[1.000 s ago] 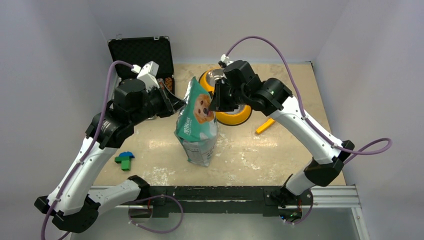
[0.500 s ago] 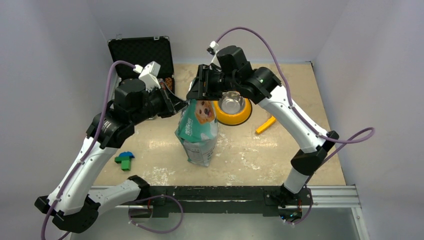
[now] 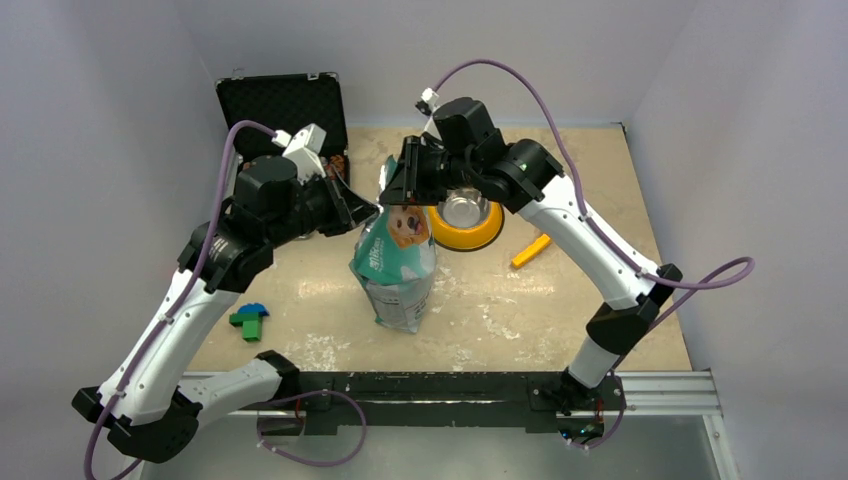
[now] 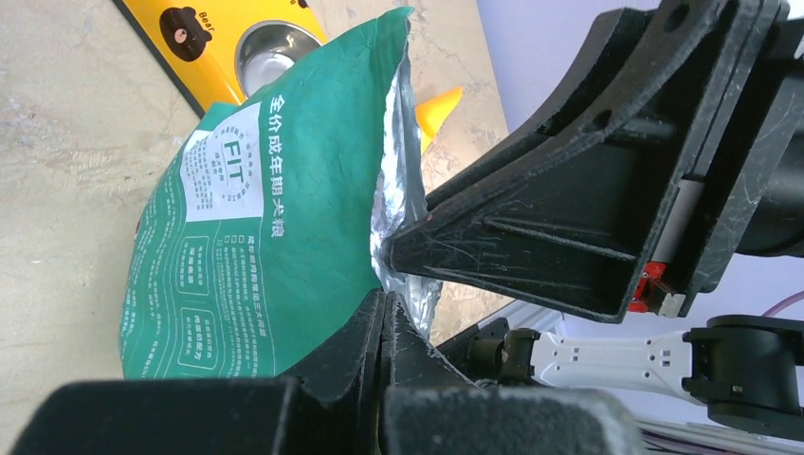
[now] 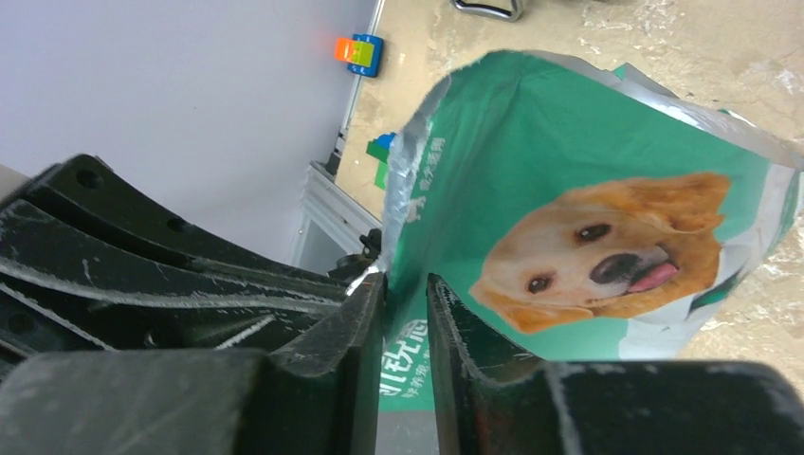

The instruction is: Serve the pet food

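Note:
The teal-green pouch (image 3: pixel 395 265) with the golden dog's face stands upright mid-table; it also shows in the left wrist view (image 4: pixel 256 218) and the right wrist view (image 5: pixel 569 190). Its top is still closed and shows silver foil. No pet food is visible. My left gripper (image 3: pixel 362 208) (image 4: pixel 384 299) is shut on the pouch's top edge on the left side. My right gripper (image 3: pixel 395 188) (image 5: pixel 406 284) straddles the top edge from the other side, its jaws a narrow gap apart. A yellow bowl (image 3: pixel 478 232) with a steel inset stands just right of the pouch and looks empty.
An open black case (image 3: pixel 283 105) sits at the back left, with something brownish (image 3: pixel 340 162) at its near corner. An orange piece (image 3: pixel 530 250) lies right of the bowl. A green and blue block (image 3: pixel 248 320) lies front left. Walls close in on three sides.
My right arm swung left from over the bowl to the pouch's top, and its jaws have widened slightly around the edge. The left gripper kept its hold and barely moved.

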Controlling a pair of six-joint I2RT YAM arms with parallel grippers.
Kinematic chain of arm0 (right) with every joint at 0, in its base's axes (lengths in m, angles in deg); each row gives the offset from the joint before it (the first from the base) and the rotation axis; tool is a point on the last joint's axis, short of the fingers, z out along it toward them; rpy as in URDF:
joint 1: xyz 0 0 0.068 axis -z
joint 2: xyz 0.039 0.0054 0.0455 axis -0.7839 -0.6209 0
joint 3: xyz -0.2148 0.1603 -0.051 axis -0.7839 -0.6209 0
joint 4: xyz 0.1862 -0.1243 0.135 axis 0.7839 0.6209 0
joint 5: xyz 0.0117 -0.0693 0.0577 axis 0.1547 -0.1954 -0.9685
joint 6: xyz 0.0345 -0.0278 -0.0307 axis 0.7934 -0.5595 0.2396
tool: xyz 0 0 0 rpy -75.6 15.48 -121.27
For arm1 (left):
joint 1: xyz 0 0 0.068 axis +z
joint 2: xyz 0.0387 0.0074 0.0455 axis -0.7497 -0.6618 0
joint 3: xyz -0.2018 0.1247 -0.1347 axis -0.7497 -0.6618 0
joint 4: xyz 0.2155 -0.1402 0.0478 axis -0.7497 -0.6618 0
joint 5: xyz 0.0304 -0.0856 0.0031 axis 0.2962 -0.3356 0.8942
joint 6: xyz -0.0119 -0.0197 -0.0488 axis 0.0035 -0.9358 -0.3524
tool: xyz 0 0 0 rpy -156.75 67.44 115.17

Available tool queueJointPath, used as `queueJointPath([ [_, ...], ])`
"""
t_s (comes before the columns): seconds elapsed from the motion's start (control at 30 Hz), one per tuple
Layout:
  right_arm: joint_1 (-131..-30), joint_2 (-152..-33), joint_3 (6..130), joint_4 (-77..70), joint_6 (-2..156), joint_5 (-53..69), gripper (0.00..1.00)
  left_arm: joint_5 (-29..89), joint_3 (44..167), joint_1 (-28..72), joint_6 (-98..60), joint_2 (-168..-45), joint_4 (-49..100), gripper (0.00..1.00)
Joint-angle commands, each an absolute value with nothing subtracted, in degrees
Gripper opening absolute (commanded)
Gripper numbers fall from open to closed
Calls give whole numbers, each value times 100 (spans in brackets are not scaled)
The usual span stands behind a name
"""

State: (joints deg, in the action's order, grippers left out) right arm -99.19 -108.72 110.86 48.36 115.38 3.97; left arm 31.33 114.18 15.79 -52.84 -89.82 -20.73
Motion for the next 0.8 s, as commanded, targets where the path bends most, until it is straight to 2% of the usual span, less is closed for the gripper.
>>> queueJointPath([
  [0.0, -9943, -10490, 10744, 4860, 11357, 468, 27, 3460, 11568, 1593, -5258, -8931, -2081, 0],
  [0.2, -9943, -10637, 10841, 4905, 11308, 355, 16, 3411, 11596, 1590, -5284, -8970, -2080, 0],
  [0.3, -9952, -10826, 11014, 5076, 11254, 396, 0, 3429, 11617, 1590, -5293, -8968, -2078, 0],
  [0.43, -10137, -11127, 11452, 5961, 11124, 1347, 0, 4104, 11811, 1550, -5087, -8984, -2378, 0],
  [0.57, -10562, -10886, 11286, 6568, 10870, 3770, 0, 5696, 12120, 1521, -4797, -8947, -2997, 0],
  [0.67, -10605, -10432, 10632, 5904, 10594, 3440, 0, 5635, 12176, 1525, -4799, -8840, -2843, 0],
  [0.77, -10678, -10284, 10574, 5186, 10309, 2973, 0, 5118, 12244, 1521, -5028, -8866, -2924, 0],
])
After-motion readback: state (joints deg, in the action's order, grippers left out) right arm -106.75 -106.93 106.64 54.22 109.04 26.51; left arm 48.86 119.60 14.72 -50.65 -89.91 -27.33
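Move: The pet food bag's rim runs between the partly open fingers of my right hand, right at the pads. My left hand, already shut, is at the same rim, whose middle lies about 2 cm to its right and 1 cm ahead. From my right hand the yellow double bowl lies roughly 19 cm ahead, 13 cm to the right and 32 cm below. The chip case is some 24 cm ahead of my left hand, 19 cm to the left and 33 cm down. I shut my right fingers on the bag's rim while my left hand waits closed beside them, then I part the two hands. My right hand draws about 4 cm down and nearly 3 cm to the right, fingers dipping some 20 degrees; my left hand, still shut, moves about 5 cm left and slightly forward, swinging counter-clockwise and coming free of the rim. ##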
